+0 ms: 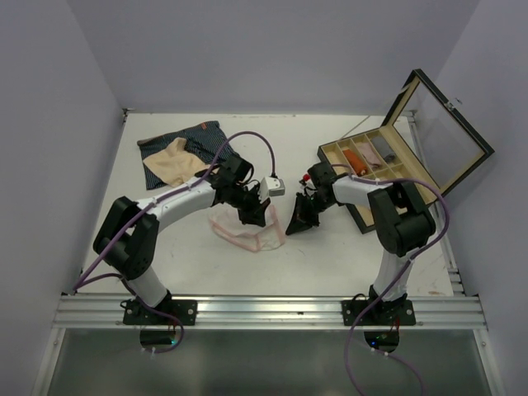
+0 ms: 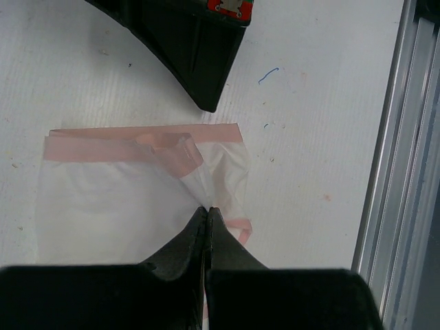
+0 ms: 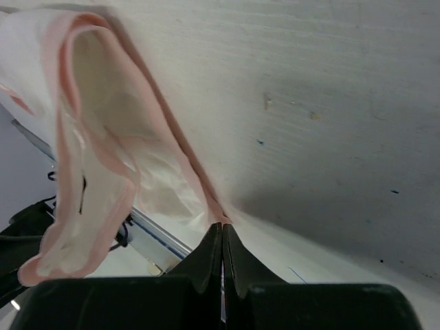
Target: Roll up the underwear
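Observation:
The pink-and-white underwear (image 1: pixel 239 233) lies spread on the white table between the two arms. My left gripper (image 2: pixel 207 208) is shut on its white cloth, which puckers toward the tips (image 1: pixel 256 216). Its pink waistband (image 2: pixel 124 146) gapes open, its upper layer lifted off the table. My right gripper (image 1: pixel 294 227) is shut at the garment's right edge. In the right wrist view the pink edge (image 3: pixel 175 137) runs up to the tips (image 3: pixel 222 224). The left wrist view shows a strip of bare table between the right gripper's fingers (image 2: pixel 199 62) and the waistband. The beige underwear (image 1: pixel 177 162) lies on the navy striped one (image 1: pixel 198 136) at the back left.
A compartmented wooden box (image 1: pixel 375 157) stands at the back right with its glass lid (image 1: pixel 445 124) raised; rolled items fill some compartments. An aluminium rail (image 1: pixel 264 312) runs along the near table edge. Grey walls close the left, back and right.

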Action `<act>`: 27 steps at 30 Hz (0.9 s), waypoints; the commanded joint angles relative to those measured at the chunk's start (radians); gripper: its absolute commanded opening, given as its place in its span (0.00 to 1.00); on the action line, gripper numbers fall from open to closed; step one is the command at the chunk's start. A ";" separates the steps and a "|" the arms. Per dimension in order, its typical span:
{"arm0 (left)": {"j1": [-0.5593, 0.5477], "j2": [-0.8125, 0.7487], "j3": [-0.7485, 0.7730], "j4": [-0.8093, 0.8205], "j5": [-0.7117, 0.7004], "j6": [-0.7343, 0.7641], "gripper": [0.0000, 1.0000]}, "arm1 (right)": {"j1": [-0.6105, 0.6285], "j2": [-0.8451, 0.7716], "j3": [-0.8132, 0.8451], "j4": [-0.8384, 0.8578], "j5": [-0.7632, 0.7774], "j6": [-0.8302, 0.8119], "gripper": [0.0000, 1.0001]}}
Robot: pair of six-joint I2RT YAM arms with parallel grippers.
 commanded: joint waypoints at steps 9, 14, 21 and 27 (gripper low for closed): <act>-0.055 -0.026 -0.011 0.027 0.054 -0.005 0.00 | 0.050 0.084 -0.005 -0.017 0.014 -0.015 0.00; -0.084 0.003 -0.055 0.056 0.054 -0.025 0.00 | 0.049 0.090 -0.010 -0.012 0.015 -0.006 0.00; -0.122 0.043 -0.095 0.124 0.072 -0.074 0.00 | 0.049 0.089 -0.022 -0.004 0.018 -0.001 0.00; -0.145 0.121 -0.123 0.176 0.092 -0.120 0.00 | 0.049 0.083 -0.031 0.002 0.017 0.004 0.00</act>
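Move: The left hand, holding a gathered flap of the white underwear, has the underwear's near right corner about 5 cm back, 6 cm to its right and 8 cm below. The right hand, closed on the pink-trimmed edge, has that corner roughly 3 cm back, 1 cm left and 2 cm below. From the left hand, the peach underwear lies some 20 cm ahead and 22 cm left; from the right hand, the open box is 18 cm ahead and 25 cm right. Both closed grippers keep their pinch on the white underwear. The right draws its edge back and down a few centimetres, slightly left, then stays there as an anchor. The left carries its flap about 6 cm back and somewhat right, first level, then sinking nearly 5 cm towards the near right corner, tipping its wrist slightly and closing in beside the right gripper. ##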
